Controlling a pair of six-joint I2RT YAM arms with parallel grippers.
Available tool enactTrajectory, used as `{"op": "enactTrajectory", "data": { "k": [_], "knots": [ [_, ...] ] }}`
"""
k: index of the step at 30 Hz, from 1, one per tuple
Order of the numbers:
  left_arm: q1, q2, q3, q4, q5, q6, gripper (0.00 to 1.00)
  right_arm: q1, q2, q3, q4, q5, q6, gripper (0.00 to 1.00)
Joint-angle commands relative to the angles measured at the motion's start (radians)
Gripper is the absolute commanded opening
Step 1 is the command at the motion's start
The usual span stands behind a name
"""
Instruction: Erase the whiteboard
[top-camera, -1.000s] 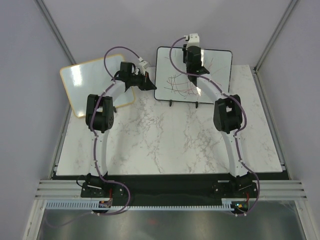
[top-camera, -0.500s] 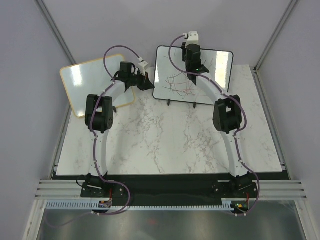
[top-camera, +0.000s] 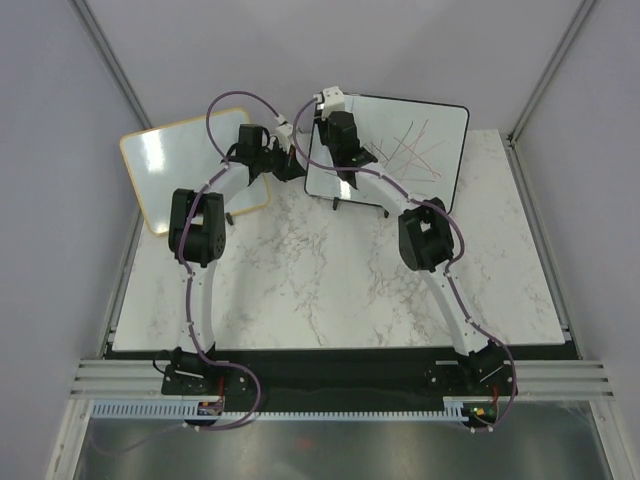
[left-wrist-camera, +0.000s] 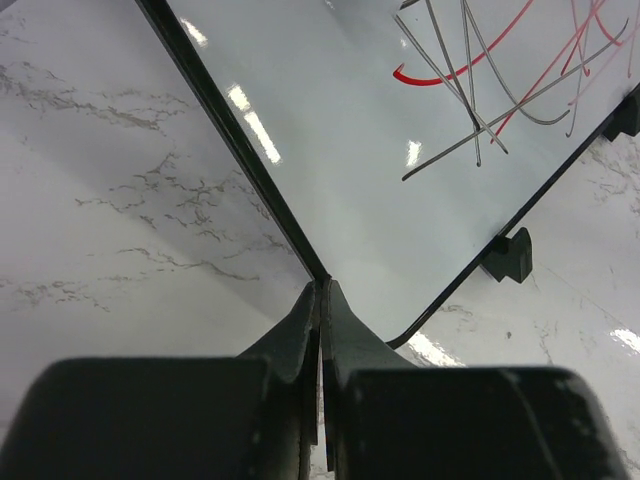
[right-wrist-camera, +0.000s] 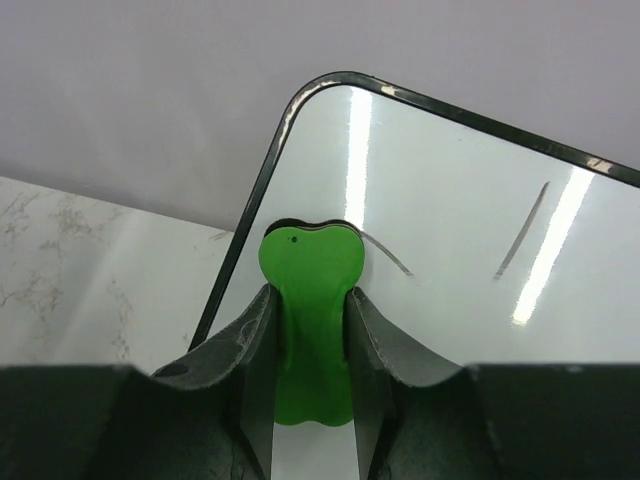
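The whiteboard (top-camera: 437, 172) stands on its small black feet at the back of the table, black-framed, with red and grey lines on both halves. In the left wrist view those lines (left-wrist-camera: 480, 80) show, and two feet (left-wrist-camera: 510, 258). My left gripper (top-camera: 296, 166) (left-wrist-camera: 322, 288) is shut on the board's left frame edge, low down. A green eraser (right-wrist-camera: 310, 300) is pinched in my right gripper (top-camera: 345, 150) (right-wrist-camera: 310, 292), pressed on the whiteboard (right-wrist-camera: 450, 330) near its rounded upper left corner. Two short grey strokes remain beside the eraser.
A second white board with a light wooden frame (top-camera: 170, 170) leans at the back left, behind the left arm. Purple walls close in the back and sides. Bare marble table (top-camera: 330, 290) lies in front of both boards.
My right gripper has swept the eraser left, from the board's middle to its upper left corner. Some scribbles on the left half remain. The left gripper has stayed on the edge.
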Motion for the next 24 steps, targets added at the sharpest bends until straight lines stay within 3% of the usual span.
{"op": "enactTrajectory", "data": {
  "k": [1,9,17,20,24],
  "knots": [
    [0.005,-0.043,-0.015,0.0,-0.025,0.06,0.02,-0.045,-0.036,0.012,0.012,0.13,-0.053,0.0],
    [0.006,-0.043,-0.012,-0.005,0.027,0.048,0.02,-0.057,-0.309,-0.369,0.168,0.086,-0.06,0.0],
    [0.023,-0.034,0.037,-0.008,0.067,-0.04,0.03,-0.036,-0.45,-0.563,0.236,0.039,-0.038,0.0],
    [0.038,-0.019,0.057,-0.003,0.092,-0.07,0.15,-0.036,-0.47,-0.612,0.254,0.036,-0.028,0.0],
    [0.041,0.009,0.097,0.008,0.142,-0.112,0.42,-0.036,-0.478,-0.657,0.259,0.036,-0.016,0.0]
  ]
}}
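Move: My right hand still holds the green eraser near the whiteboard's upper-left corner, which lies about 4 cm farther out and 4 cm higher. The tangle of lines centres roughly 17 cm to my right, 5 cm back and 5 cm lower; a short leftover arc sits just 4 cm right and 2 cm farther out. My left hand's shut fingertips are at the board's left edge, about 1 cm to their right; the tangle lies some 21 cm right and 4 cm ahead. I keep my grip on the eraser and sweep my right hand about 8 cm right, then draw it back some 6 cm and up nearly 4 cm, away from the board's top corner and towards the tangle, drifting slightly left at the end. My left hand waits shut by the board's edge, then rises nearly 2 cm while its fingers open about a third. ##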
